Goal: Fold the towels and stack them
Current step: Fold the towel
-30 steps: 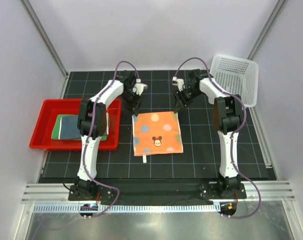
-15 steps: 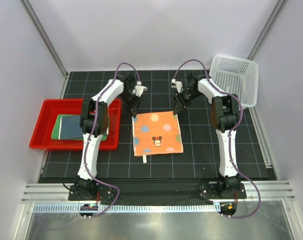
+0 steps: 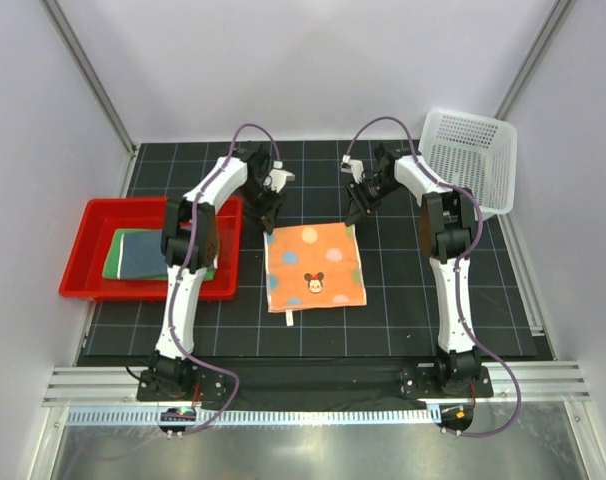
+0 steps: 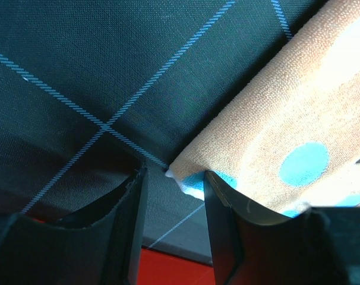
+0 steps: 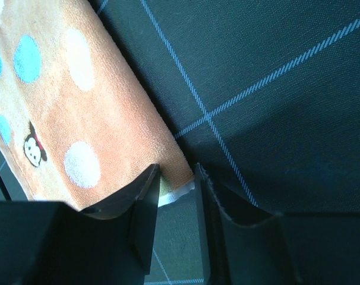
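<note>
The orange towel [image 3: 314, 262] with coloured dots and a cartoon mouse lies flat on the mat between the arms. My left gripper [image 3: 267, 222] is at its far left corner. In the left wrist view the jaws [image 4: 173, 178] stand open astride that corner of the orange towel [image 4: 287, 119], with a gap showing. My right gripper [image 3: 353, 217] is at the far right corner. Its jaws [image 5: 175, 178] stand narrower but open, with the orange towel's [image 5: 79, 107] white-edged corner between them. A dark blue towel [image 3: 155, 252] lies folded on a green towel [image 3: 113, 262].
The red tray [image 3: 78, 270] at the left holds the folded blue and green towels. Its red rim [image 4: 180, 267] shows just behind my left fingers. A white mesh basket [image 3: 468, 155] stands at the back right. The black grid mat [image 3: 423, 290] covers the table.
Both grippers have edged slightly onto the far corners of the orange towel. The towel itself lies as before.
</note>
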Controlling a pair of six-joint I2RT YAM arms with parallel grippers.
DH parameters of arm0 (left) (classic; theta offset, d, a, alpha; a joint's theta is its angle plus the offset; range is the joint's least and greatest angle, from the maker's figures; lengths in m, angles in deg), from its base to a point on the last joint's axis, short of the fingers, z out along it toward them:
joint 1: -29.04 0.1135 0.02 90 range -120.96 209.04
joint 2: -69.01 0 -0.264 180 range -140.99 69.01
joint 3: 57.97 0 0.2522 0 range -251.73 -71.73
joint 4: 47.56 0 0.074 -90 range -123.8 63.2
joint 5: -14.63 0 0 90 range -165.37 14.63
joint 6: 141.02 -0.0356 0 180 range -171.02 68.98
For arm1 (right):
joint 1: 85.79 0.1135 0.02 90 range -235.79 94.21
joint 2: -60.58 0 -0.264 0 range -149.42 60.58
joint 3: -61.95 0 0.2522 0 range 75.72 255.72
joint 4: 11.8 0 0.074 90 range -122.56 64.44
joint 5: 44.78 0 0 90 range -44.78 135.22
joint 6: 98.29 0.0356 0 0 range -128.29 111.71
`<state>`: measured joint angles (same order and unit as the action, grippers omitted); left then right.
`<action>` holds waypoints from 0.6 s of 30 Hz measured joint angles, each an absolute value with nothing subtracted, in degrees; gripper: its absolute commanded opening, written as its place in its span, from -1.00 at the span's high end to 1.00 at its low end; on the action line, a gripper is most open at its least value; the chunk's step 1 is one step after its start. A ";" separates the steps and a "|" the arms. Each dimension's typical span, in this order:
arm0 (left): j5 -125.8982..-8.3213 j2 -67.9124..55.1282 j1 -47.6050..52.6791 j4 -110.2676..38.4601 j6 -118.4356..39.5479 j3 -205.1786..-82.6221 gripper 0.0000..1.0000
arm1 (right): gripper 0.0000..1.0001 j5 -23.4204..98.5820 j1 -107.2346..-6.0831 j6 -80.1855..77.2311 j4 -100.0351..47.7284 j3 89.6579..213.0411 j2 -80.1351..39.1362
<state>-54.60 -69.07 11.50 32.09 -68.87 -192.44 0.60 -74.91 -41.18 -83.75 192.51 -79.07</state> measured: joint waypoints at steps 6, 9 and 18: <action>-54.53 -69.26 11.50 32.42 -69.77 -192.70 0.13 | 0.45 0.23 -75.09 -41.57 -83.99 192.92 -79.73; -54.29 -69.66 11.61 32.83 -70.29 -193.20 0.26 | 0.49 0.10 -75.35 -41.66 -84.06 192.92 -79.84; -50.66 -70.99 11.69 35.06 -71.01 -196.02 0.70 | 0.63 0.21 -75.94 -42.09 -84.34 192.92 -79.99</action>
<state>-50.66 -70.99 11.69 35.06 -71.01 -196.02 0.21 -75.94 -42.09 -84.34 192.92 -79.99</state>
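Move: The orange towel's far-left corner is about 1 cm to the left hand's right and 1 cm below it; its far-right corner is already between the right fingertips, about 1 cm below the hand point. The towel's middle lies some 9 cm right of the left hand and 10 cm back. The red bin is centred roughly 24 cm left of that hand and 5 back. From the right hand, the white basket sits some 14 cm ahead and 23 right. Both hands shift about 1 cm right while their fingers close to pinch the orange towel's two far corners. ##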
